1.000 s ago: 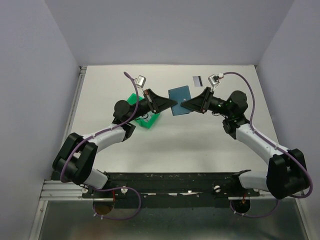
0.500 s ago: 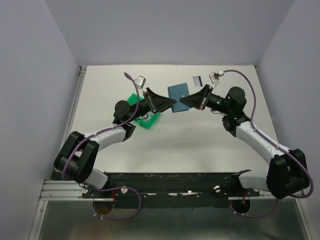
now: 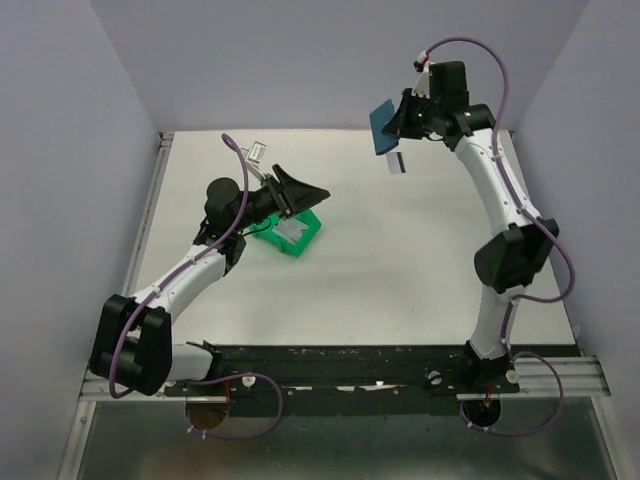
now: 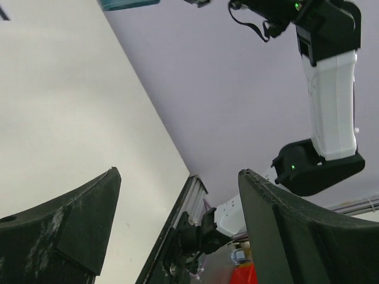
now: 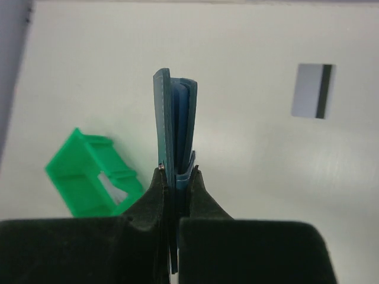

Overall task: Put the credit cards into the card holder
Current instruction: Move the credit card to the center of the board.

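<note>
The slate-blue card holder (image 3: pixel 381 127) hangs high over the table's far right, pinched edge-on in my shut right gripper (image 3: pixel 399 124). In the right wrist view the card holder (image 5: pixel 176 115) stands upright between the closed fingers of the right gripper (image 5: pixel 177 173). One credit card (image 3: pixel 396 161), silvery with a dark stripe, lies flat on the table below it, and it shows in the right wrist view as well (image 5: pixel 313 90). My left gripper (image 3: pixel 318 194) is open and empty over the green bin. Seen from its wrist, the left gripper (image 4: pixel 177 172) holds nothing between its fingers.
A green plastic bin (image 3: pixel 291 233) sits left of centre under the left gripper, with something pale inside; the green bin (image 5: pixel 92 171) also shows in the right wrist view. Lilac walls close the table on three sides. The raised right arm (image 4: pixel 328 89) fills the upper right of the left wrist view.
The right gripper shut on the card holder and carried it back. The left gripper let go of it, opened and drew back to the left over the green bin.
</note>
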Robot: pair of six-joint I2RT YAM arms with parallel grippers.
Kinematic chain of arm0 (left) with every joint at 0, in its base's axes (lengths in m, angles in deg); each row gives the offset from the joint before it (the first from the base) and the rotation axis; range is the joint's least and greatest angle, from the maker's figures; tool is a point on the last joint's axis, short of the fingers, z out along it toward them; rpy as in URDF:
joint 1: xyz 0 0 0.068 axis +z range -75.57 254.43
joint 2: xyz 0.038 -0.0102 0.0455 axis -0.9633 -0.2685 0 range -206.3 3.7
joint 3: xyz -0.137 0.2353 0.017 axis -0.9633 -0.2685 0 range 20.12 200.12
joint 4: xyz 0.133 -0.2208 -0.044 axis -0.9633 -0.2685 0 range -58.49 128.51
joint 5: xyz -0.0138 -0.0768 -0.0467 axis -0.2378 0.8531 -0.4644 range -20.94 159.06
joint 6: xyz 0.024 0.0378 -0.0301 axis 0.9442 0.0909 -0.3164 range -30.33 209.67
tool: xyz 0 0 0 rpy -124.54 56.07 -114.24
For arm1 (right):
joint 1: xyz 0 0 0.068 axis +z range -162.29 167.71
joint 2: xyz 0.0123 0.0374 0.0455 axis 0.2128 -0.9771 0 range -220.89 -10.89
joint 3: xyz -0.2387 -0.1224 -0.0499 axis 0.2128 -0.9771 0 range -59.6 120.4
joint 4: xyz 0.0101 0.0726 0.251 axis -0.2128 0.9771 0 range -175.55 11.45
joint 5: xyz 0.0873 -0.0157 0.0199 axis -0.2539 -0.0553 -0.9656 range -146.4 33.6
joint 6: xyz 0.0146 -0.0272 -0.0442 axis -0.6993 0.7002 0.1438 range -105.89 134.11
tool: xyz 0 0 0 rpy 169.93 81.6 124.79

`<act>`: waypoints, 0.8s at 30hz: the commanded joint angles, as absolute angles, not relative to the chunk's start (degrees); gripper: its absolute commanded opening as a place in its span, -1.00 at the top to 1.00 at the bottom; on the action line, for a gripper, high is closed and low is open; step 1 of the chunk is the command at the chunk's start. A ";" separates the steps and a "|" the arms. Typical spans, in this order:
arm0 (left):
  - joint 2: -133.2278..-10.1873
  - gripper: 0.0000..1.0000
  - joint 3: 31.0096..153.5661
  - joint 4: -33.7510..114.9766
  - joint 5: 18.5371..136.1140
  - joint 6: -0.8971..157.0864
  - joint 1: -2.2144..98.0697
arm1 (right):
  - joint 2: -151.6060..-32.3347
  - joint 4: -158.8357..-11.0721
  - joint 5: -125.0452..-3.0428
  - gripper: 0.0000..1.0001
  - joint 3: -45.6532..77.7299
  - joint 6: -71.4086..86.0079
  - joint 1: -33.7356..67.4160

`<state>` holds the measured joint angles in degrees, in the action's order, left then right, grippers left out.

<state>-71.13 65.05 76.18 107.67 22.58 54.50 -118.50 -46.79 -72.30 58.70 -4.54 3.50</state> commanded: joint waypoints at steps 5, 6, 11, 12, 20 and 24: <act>-74.60 -0.78 65.47 70.59 113.62 26.83 57.99 | -139.10 -25.60 -56.67 0.99 80.05 7.17 0.90; -75.31 -0.78 65.47 71.02 114.15 26.75 58.43 | -140.34 -26.48 -56.75 0.99 80.67 7.08 0.11; -79.09 -0.77 66.08 74.01 116.87 25.34 60.19 | -148.16 -27.37 -56.75 0.99 86.99 7.08 -3.84; -79.88 -0.76 66.35 74.45 117.31 25.08 60.54 | -149.91 -27.37 -56.67 0.99 88.83 7.34 -4.55; -85.68 -0.74 67.93 76.91 120.13 24.37 61.68 | -156.69 -32.10 -61.05 0.99 90.61 6.12 -7.45; -88.93 -0.73 68.98 79.63 121.09 22.88 61.95 | -158.46 -35.09 -66.59 0.99 91.84 1.38 -9.65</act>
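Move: The right gripper already holds the card holder. The loose credit card lies on the far table some 17 cm ahead of it, 9 cm to its right and about 31 cm below; the green box is about 6 cm back and 19 cm to its left, also on the table. From the open, empty left gripper the green box is roughly 12 cm ahead, 4 cm left and 29 cm down, the credit card 35 cm ahead and 25 cm right. Sink the right gripper about 21 cm, swinging it some 14 cm right and 11 cm forward, to bring the held card holder down towards the bare table just right of the credit card; tip the fingers further down, turn them a little clockwise and keep the grip. Meanwhile lower the open left gripper about 9 cm and ease it forward towards the green box. ##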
